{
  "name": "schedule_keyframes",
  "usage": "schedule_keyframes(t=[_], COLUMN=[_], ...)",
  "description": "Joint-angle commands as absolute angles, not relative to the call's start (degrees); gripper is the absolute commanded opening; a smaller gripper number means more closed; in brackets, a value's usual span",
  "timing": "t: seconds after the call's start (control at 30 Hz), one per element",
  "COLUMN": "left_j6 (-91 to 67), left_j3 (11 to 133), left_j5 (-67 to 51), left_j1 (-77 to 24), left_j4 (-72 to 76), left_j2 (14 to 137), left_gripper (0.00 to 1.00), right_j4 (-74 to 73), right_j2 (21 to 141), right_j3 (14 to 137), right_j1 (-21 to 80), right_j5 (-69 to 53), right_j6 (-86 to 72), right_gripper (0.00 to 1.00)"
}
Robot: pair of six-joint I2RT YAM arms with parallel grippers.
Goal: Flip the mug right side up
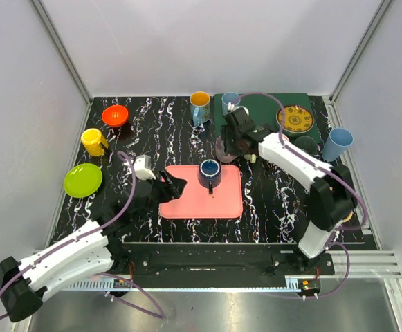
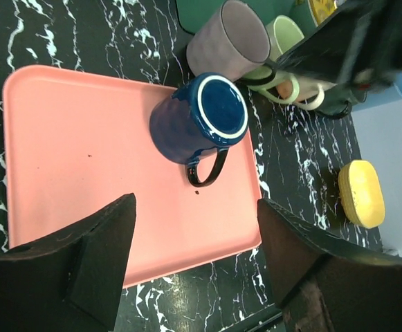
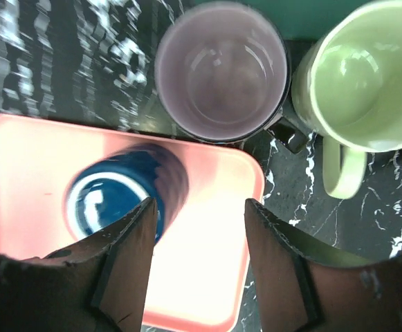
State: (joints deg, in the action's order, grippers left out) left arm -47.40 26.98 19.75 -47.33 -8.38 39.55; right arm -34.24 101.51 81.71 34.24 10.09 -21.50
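Note:
The dark blue mug (image 1: 209,173) stands upside down on the pink tray (image 1: 187,200), its flat base with a pale ring facing up and its handle toward the near edge. From the left wrist the mug (image 2: 197,124) lies ahead of my left gripper (image 2: 195,204), which is open over the tray's (image 2: 83,138) near part with nothing between its fingers. My right gripper (image 3: 199,207) is open too, hovering over the tray's (image 3: 207,277) far right corner, the mug (image 3: 124,197) beside its left finger and apart from it. In the top view the right gripper (image 1: 230,142) is behind the mug and the left gripper (image 1: 173,185) to its left.
A mauve mug (image 3: 220,69) and a pale green mug (image 3: 367,76) stand upright just behind the tray. Farther off are an orange bowl (image 1: 115,115), a yellow mug (image 1: 93,142), a green plate (image 1: 83,180), an orange mug (image 1: 200,104), a patterned plate (image 1: 297,119) and a light blue cup (image 1: 337,144).

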Motion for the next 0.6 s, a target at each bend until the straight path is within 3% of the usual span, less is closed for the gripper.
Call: schedule_keyframes(t=[0.0, 0.27, 0.57], left_j6=[-46.1, -48.3, -45.8], left_j3=[28.0, 30.0, 51.3], left_j5=[15.2, 22.7, 30.0], left_j1=[-47.5, -56.9, -58.4], left_j4=[-0.6, 12.7, -3.1], left_j2=[45.9, 63.8, 86.6], left_gripper=[0.73, 0.72, 0.68], right_j4=[-36.3, -33.3, -34.5], right_j2=[90.7, 76.3, 69.2], right_j3=[88.8, 77.5, 70.2], right_j1=[35.2, 35.7, 35.7], right_j5=[11.5, 8.3, 8.1], right_j6=[-23.4, -24.9, -24.3], right_gripper=[0.6, 0.6, 0.61])
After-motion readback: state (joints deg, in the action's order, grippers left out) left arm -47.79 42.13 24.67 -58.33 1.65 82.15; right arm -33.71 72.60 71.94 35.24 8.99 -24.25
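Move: From the left gripper, the upside-down navy mug stands about 8 cm ahead, 10 cm to the right and 12 cm below. The pink tray under the mug is centred roughly 2 cm ahead and 7 cm right; the upright mauve mug is some 17 cm ahead and 15 cm right. From the right gripper, the navy mug lies about 7 cm back and 7 cm left, the mauve mug 2 cm ahead and 2 cm left, the light green mug 3 cm ahead and 7 cm right. Swing the empty left gripper about 11 cm right and 8 cm down, fingers kept wide open, towards the handle side of the navy mug, easing forward only at the end and rolling its left side up some 15 degrees. Meanwhile lift the open right gripper steeply away above the mauve mug, tilting the fingers up, then draw it back and slightly right and let it sink a little. ##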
